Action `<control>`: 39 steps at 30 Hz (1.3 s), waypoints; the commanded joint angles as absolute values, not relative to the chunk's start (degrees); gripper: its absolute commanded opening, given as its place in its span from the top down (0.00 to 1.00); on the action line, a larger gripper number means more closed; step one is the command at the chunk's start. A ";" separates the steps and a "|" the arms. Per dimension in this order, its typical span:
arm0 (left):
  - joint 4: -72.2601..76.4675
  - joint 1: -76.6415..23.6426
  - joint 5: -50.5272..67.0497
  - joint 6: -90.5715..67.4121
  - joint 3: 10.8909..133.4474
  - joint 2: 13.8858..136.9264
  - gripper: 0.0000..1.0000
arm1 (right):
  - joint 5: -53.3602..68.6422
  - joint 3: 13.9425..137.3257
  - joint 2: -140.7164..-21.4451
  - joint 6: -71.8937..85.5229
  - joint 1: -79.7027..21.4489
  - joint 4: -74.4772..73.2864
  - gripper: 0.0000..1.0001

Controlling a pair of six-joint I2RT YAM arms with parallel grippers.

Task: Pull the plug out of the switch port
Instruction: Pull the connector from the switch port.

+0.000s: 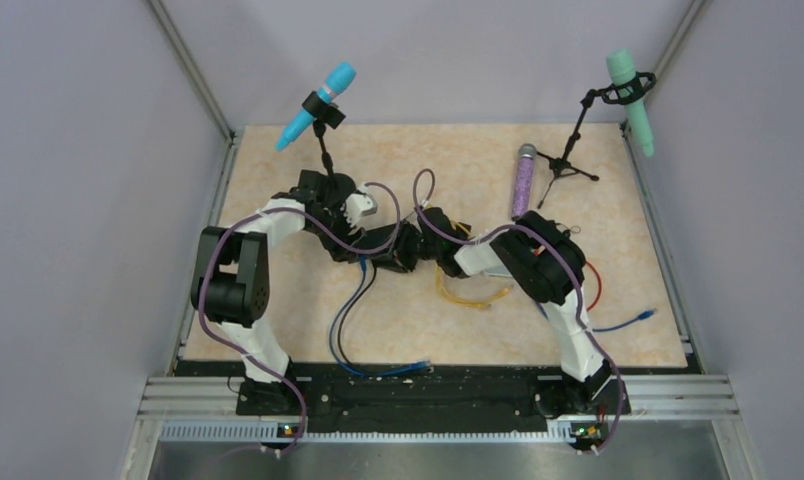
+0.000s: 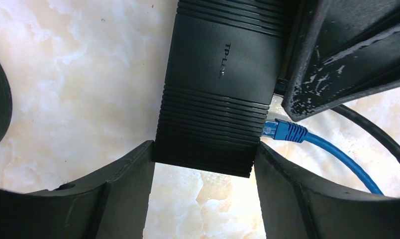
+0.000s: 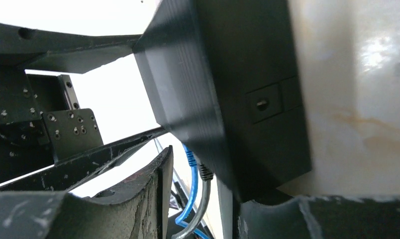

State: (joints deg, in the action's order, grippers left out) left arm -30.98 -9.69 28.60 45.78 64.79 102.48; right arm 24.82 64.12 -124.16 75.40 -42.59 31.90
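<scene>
The switch point(image 2: 218, 74) is a flat black box lying on the marbled table, seen from above between the two arms point(image 1: 392, 256). My left gripper point(image 2: 203, 154) is shut on its near end, one finger on each long side. A blue plug point(image 2: 282, 130) sits in a port on its right edge, and a black cable point(image 2: 382, 139) runs beside it. My right gripper point(image 3: 198, 174) stands open at the port edge. A grey-cabled plug point(image 3: 205, 172) lies between its fingers and the blue plug beyond their tips, with a gap left of the blue cable.
A blue microphone point(image 1: 318, 105) and a green one point(image 1: 633, 100) stand on tripods at the back. A purple microphone point(image 1: 524, 180) lies between them. Loose yellow point(image 1: 473, 292), red point(image 1: 595, 285) and blue point(image 1: 628, 320) cables lie under and beside the right arm.
</scene>
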 commanded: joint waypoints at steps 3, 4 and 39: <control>-42.83 -10.81 32.71 45.67 62.58 104.15 0.75 | 21.39 61.61 -125.48 78.31 -43.07 40.91 0.68; -43.09 -10.81 32.73 45.77 62.53 104.08 0.75 | 20.84 61.25 -125.19 78.10 -43.07 41.07 0.69; -45.35 -10.81 34.68 46.90 63.09 104.35 0.77 | 19.60 64.68 -125.13 75.57 -43.60 39.84 0.98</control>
State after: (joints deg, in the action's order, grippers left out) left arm -32.73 -9.45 28.93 47.68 65.25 102.48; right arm 21.80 61.67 -125.34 77.38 -42.68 37.93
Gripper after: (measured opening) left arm 0.716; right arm 0.067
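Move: The black plug, seated in the near edge of the switch, is almost between the right fingertips, about 1 cm ahead, 1 cm to the left and 1 cm below. The blue plug is some 4 cm to the left and 1 cm ahead; the switch's middle lies about 4 cm ahead and 2 cm to the left. From the left hand, which holds the switch's left end, the black plug is roughly 4 cm back and 6 cm to the right. Right hand eases about 1 cm down and forward, closing nearly shut on the black plug; left keeps its grip. ##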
